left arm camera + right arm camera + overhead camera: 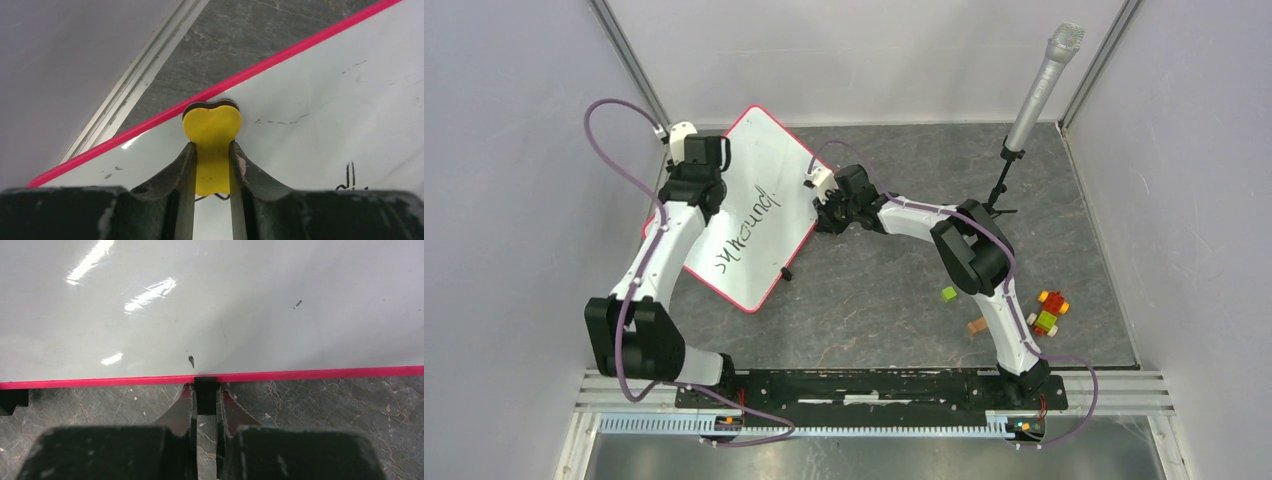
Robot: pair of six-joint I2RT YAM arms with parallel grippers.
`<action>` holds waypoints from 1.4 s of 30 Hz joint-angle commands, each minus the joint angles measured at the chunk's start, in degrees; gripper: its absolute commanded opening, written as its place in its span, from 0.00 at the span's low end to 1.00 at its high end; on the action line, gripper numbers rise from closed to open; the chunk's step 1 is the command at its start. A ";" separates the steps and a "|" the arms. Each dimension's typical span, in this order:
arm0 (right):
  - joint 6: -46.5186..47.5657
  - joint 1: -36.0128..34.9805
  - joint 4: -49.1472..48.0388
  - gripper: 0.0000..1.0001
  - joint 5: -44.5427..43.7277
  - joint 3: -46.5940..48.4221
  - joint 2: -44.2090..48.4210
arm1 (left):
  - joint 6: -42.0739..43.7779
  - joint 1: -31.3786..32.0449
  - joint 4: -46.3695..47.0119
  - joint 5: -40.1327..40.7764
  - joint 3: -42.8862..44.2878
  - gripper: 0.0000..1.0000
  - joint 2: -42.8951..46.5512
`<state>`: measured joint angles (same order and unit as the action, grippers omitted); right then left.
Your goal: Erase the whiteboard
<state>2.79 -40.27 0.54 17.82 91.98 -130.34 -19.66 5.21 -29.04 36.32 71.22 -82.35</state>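
The whiteboard (759, 170) leans askew at the back left, its left edge raised off the dark floor, with a pink rim and dark handwriting (742, 238) across its middle. My left gripper (712, 152) is over the board's upper left edge. In the left wrist view it (212, 149) is shut on a yellow eraser (212, 122) that is pressed on the white surface just inside the pink rim (280, 59). My right gripper (819, 205) reaches the board's right edge. There it (205, 391) is shut on a small black edge clip (205, 390) at the rim.
A microphone on a stand (1042, 85) rises at the back right. Small toy blocks (1046, 311) lie right of the right arm, a green block (948, 293) and a wooden block (977, 326) just left of it. Another black clip (786, 272) sticks out from the board's lower right edge. Grey walls enclose the floor.
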 commanded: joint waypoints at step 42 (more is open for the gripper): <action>-2.24 2.13 2.63 0.00 -2.27 0.12 -1.29 | -2.93 -2.08 -6.92 7.71 -10.85 0.24 13.18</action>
<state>2.39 -40.14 0.80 18.24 92.03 -130.39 -19.90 7.25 -32.40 39.88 62.78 -73.23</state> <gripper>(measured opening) 0.106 0.332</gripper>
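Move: The left hand holds the yellow eraser on the board's far left side, with what's left of "Good" about 6 cm back and 1 cm left of it. The word "surround" lies roughly 14 cm to its right, 4 cm back and 9 cm lower, and the board's left corner some 9 cm left and 8 cm back. From the right hand, that remnant is about 30 cm left, 5 cm back and 17 cm higher. Left hand rubs the eraser back-left, then about 8 cm right and downslope, then back-left; right keeps its clip. ##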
